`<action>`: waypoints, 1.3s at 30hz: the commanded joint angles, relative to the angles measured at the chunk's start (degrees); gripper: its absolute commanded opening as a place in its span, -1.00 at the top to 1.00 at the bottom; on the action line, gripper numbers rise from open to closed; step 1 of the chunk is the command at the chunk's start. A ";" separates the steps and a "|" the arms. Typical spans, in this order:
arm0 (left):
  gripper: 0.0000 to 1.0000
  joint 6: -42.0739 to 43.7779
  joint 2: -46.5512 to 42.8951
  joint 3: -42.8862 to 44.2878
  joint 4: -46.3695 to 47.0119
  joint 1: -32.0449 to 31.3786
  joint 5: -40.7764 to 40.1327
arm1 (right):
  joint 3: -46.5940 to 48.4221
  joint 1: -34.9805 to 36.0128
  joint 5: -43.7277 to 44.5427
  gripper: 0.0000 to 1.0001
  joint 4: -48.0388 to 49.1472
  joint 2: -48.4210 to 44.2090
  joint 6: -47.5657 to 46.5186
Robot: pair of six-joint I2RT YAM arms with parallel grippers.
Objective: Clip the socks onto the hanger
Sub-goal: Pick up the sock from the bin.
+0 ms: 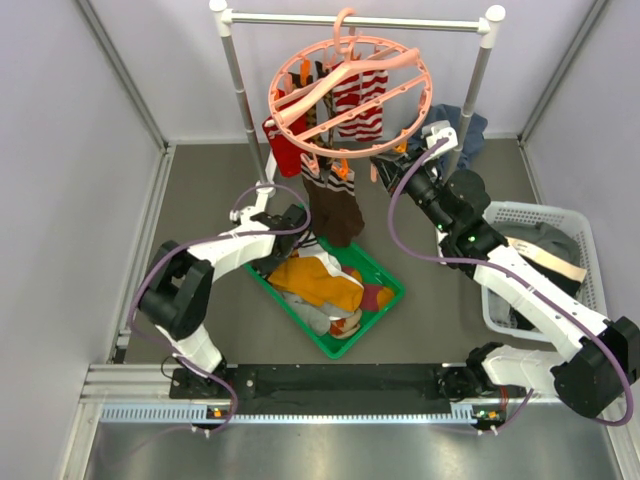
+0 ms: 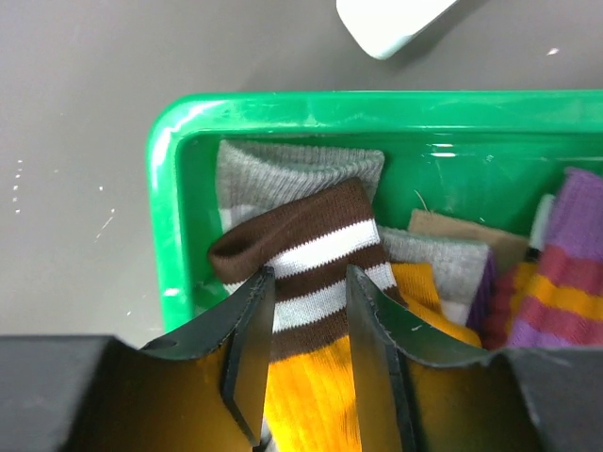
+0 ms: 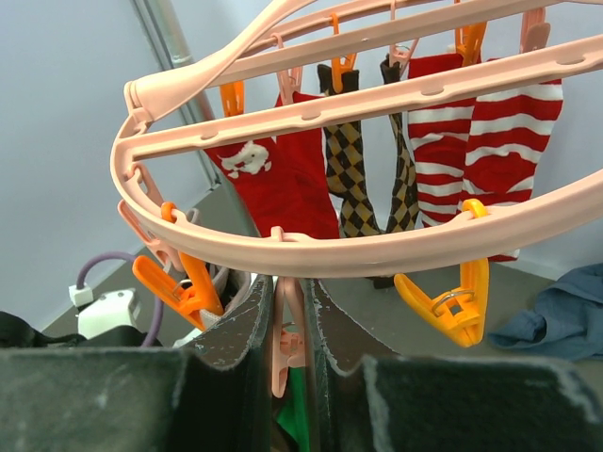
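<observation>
The pink ring hanger (image 1: pixel 352 47) hangs from the rail, and red, argyle and red-and-white striped socks (image 3: pixel 471 141) are clipped to it. A dark brown sock (image 1: pixel 335 208) hangs at its near side. My right gripper (image 3: pixel 290 282) is shut on a pink clip (image 3: pixel 287 353) under the ring's near rim, between two orange clips (image 3: pixel 450 303). My left gripper (image 2: pixel 309 282) is down in the green tray (image 2: pixel 168 217). Its open jaws stand on either side of a mustard sock with a brown-and-white striped cuff (image 2: pixel 311 240), which lies on a grey sock (image 2: pixel 283 174).
The tray (image 1: pixel 388 303) holds several more loose socks (image 1: pixel 318 280). A white basket (image 1: pixel 545 215) with dark and beige garments stands at the right. A blue-grey cloth (image 1: pixel 472 128) lies at the foot of the silver rail's (image 1: pixel 350 18) right post.
</observation>
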 commanded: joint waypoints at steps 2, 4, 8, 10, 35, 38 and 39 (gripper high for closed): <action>0.19 -1.83 4.32 -1.50 2.53 -0.04 -0.07 | -1.02 -0.47 -0.15 0.95 -1.64 -0.01 0.18; 0.25 -1.57 4.93 -1.94 3.77 -0.04 0.11 | -1.20 -0.65 -0.15 0.95 -1.64 0.08 0.18; 0.61 -0.43 4.68 -1.07 3.87 -0.04 -0.07 | -1.20 -0.56 -0.06 0.95 -1.73 -0.01 0.00; 0.74 0.62 3.19 -0.45 2.82 -0.38 -1.46 | -1.20 -0.74 0.11 0.95 -1.90 -0.18 -0.09; 0.98 14.51 -17.39 0.61 5.79 -2.85 -3.06 | 0.20 -1.18 0.73 0.96 -4.36 -1.15 -0.35; 0.89 14.60 -15.11 -1.24 8.69 -2.94 -1.74 | 0.12 -1.18 0.73 0.96 -4.72 -1.24 -0.35; 0.88 15.04 -13.36 -1.50 9.48 -2.85 -1.30 | 0.12 -1.26 0.64 0.96 -4.80 -1.15 -0.35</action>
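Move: Just below the left hand's open fingers, about 2 cm down and 1 cm ahead and to the left, lies the brown-and-white cuff of the mustard sock. The grey sock is some 2 cm ahead and 3 cm left of the hand, the bin's corner about 6 cm left and 1 cm ahead, and the purple striped sock roughly 8 cm ahead and 7 cm right. From the right hand, the cuff lies about 24 cm left, 5 cm back and 35 cm below. Sinking a further 1.5 cm or so and easing 1 cm forward, the left hand shuts its fingers on the striped cuff, then draws it nearly straight up by about 12 cm, out of the bin's corner, dipping a little at the end. On the way up the fingers tip outward some 15 degrees and the hand turns about 10 degrees clockwise. The right hand keeps its pinch on the pink clip at the hanger's ring. ##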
